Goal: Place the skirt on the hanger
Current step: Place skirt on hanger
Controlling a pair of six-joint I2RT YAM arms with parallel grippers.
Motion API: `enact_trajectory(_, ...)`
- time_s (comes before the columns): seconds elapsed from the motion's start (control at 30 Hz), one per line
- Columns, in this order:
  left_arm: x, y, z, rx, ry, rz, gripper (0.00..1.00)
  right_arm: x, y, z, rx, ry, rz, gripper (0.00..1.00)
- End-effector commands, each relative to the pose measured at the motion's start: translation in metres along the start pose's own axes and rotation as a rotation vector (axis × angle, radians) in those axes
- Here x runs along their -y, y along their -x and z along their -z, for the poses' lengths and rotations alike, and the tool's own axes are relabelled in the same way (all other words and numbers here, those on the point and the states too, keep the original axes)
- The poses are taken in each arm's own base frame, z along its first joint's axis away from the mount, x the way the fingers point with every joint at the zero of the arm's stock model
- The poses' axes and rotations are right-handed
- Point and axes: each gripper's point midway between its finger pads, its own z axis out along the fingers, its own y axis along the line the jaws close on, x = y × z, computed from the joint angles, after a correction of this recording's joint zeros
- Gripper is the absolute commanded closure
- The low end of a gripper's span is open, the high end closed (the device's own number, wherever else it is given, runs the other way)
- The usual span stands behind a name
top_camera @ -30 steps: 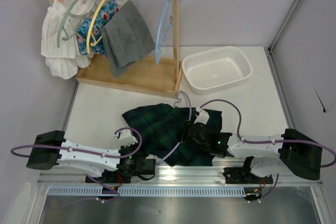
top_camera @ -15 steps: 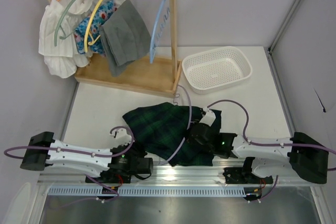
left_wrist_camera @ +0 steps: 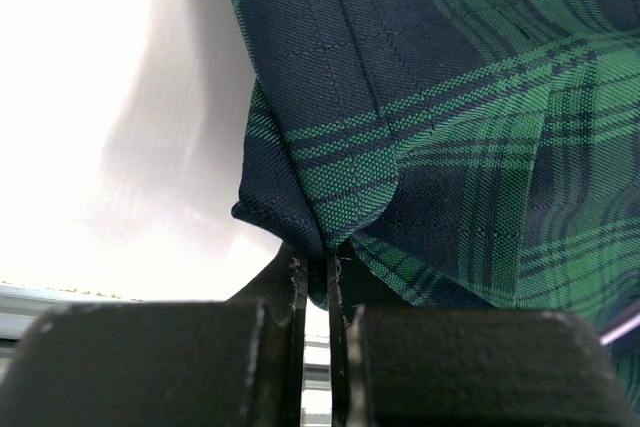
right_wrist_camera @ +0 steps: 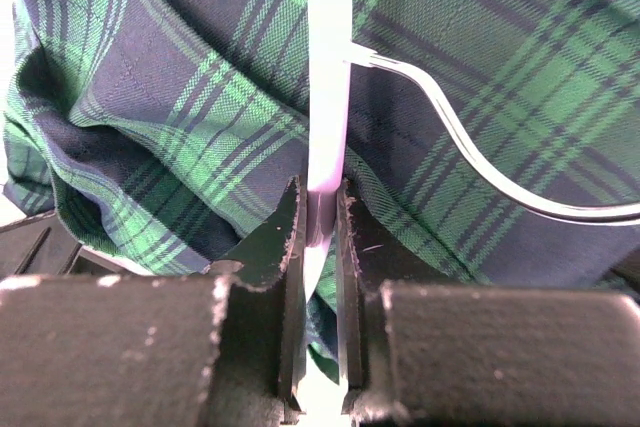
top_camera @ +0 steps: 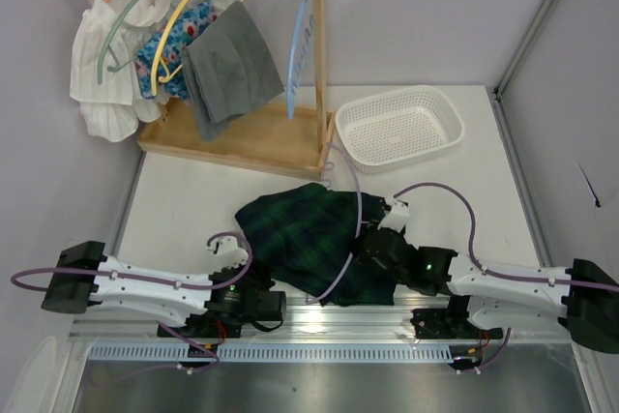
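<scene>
The skirt [top_camera: 305, 229], dark green and navy plaid, lies crumpled on the white table between the two arms. A pale lilac hanger [top_camera: 359, 208] with a wire hook lies across the skirt's right part. My left gripper [top_camera: 257, 278] is at the skirt's near-left edge and is shut on a fold of the skirt [left_wrist_camera: 420, 97], pinched between the jaws of the left gripper [left_wrist_camera: 317, 272]. My right gripper [top_camera: 368, 241] is over the skirt's right side. In the right wrist view the right gripper [right_wrist_camera: 322, 209] is shut on the hanger [right_wrist_camera: 328, 67], whose wire hook [right_wrist_camera: 470, 162] curves off right over the skirt [right_wrist_camera: 180, 77].
A wooden rack [top_camera: 237, 137] at the back left holds several garments on hangers and a bare blue hanger [top_camera: 300, 41]. A white mesh basket [top_camera: 398, 126] stands at the back right. A metal rail [top_camera: 329, 321] runs along the near edge.
The right gripper has closed on the hanger, and the right arm has stretched out to the right. The skirt and hanger have shifted slightly right. The left gripper stays shut on the skirt.
</scene>
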Motion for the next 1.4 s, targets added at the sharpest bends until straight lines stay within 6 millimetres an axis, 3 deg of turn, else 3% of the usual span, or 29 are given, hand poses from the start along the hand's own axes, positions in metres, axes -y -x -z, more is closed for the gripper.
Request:
enact_trajectory(0.0,-0.007,0.029,-0.003,0.102,0.049,0.492,1.00,0.045,0.036,0.012,0.137,-0.159,0.124,1.00)
enact_trajectory(0.2,0.001,0.025,-0.004,0.104,0.026,0.443,1.00,0.031,0.065,0.017,0.120,-0.065,0.163,1.00)
enact_trajectory(0.3,0.032,0.024,0.002,0.102,-0.032,0.379,0.99,0.007,0.070,0.020,0.085,0.018,0.193,1.00)
enact_trajectory(0.33,0.035,0.021,0.000,0.114,-0.031,0.329,0.85,-0.003,0.074,0.022,0.081,0.041,0.210,1.00)
enact_trajectory(0.4,0.058,0.022,0.006,0.117,-0.065,0.262,0.43,-0.012,0.069,0.020,0.039,0.068,0.231,1.00)
enact_trajectory(0.43,0.060,0.021,0.006,0.128,-0.062,0.223,0.31,-0.017,0.072,0.021,0.034,0.078,0.244,1.00)
enact_trajectory(0.5,0.074,0.029,0.012,0.146,-0.091,0.185,0.19,-0.017,0.071,0.021,0.016,0.069,0.265,1.00)
enact_trajectory(0.6,0.097,0.040,0.023,0.139,-0.190,0.154,0.07,-0.023,0.086,0.032,0.026,0.058,0.321,1.00)
enact_trajectory(0.63,0.106,0.049,0.031,0.110,-0.240,0.197,0.06,-0.032,0.102,0.039,0.054,0.067,0.335,1.00)
enact_trajectory(0.67,0.105,0.054,0.028,0.117,-0.255,0.061,0.06,-0.035,0.108,0.043,0.059,0.071,0.346,1.00)
enact_trajectory(0.7,0.108,0.055,0.027,0.098,-0.289,0.044,0.04,-0.033,0.111,0.046,0.049,0.063,0.367,1.00)
enact_trajectory(0.73,0.131,0.049,0.035,0.014,-0.397,0.095,0.04,-0.037,0.114,0.050,0.045,0.080,0.385,1.00)
enact_trajectory(0.77,0.134,0.072,0.034,0.037,-0.442,0.047,0.04,-0.044,0.129,0.057,0.073,0.088,0.408,1.00)
enact_trajectory(0.83,0.142,0.086,0.038,0.024,-0.511,0.045,0.04,-0.045,0.136,0.065,0.076,0.085,0.440,1.00)
enact_trajectory(0.9,0.134,0.095,0.030,0.031,-0.478,-0.076,0.04,-0.053,0.152,0.076,0.099,0.111,0.453,1.00)
enact_trajectory(0.93,0.137,0.110,0.036,0.057,-0.466,-0.149,0.04,-0.060,0.154,0.081,0.090,0.150,0.458,1.00)
enact_trajectory(1.03,0.139,0.120,0.026,0.040,-0.424,-0.254,0.00,-0.076,0.166,0.095,0.082,0.210,0.476,1.00)
enact_trajectory(1.17,0.157,0.108,0.025,-0.012,-0.548,-0.337,0.00,-0.087,0.175,0.105,0.056,0.218,0.499,1.00)
enact_trajectory(1.2,0.173,0.106,0.036,-0.018,-0.644,-0.341,0.01,-0.088,0.175,0.107,0.053,0.219,0.499,1.00)
enact_trajectory(1.27,0.184,0.107,0.048,0.006,-0.749,-0.419,0.01,-0.090,0.179,0.108,0.063,0.214,0.482,1.00)
enact_trajectory(1.37,0.187,0.108,0.051,0.006,-0.766,-0.487,0.00,-0.088,0.178,0.103,0.058,0.190,0.435,1.00)
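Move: The right hand already grips the purple hanger; the rack rail's free stretch lies roughly 42 cm ahead of this hand, 14 cm to its left and 48 cm higher. The skirt's middle is level with it, about 9 cm left and 4 cm below, and the white basket some 40 cm ahead, 13 cm right and 3 cm lower. From the left hand, which pinches the skirt's near left corner, the skirt's middle is about 6 cm ahead, 13 cm right and 2 cm lower. Keeping its pinch on the purple hanger, the right hand lifts it about 18 cm off the table top, easing some 4 cm forward and as much to the right, while it turns counter-clockwise by about 20 degrees and tips its fingers up. The left hand first draws the pinched corner a little to the right, opens wide to let go of the skirt, then climbs about 15 cm, going on rightward and forward in towards the hanger and turning clockwise some 35 degrees, its fingers left open beside the cloth. ##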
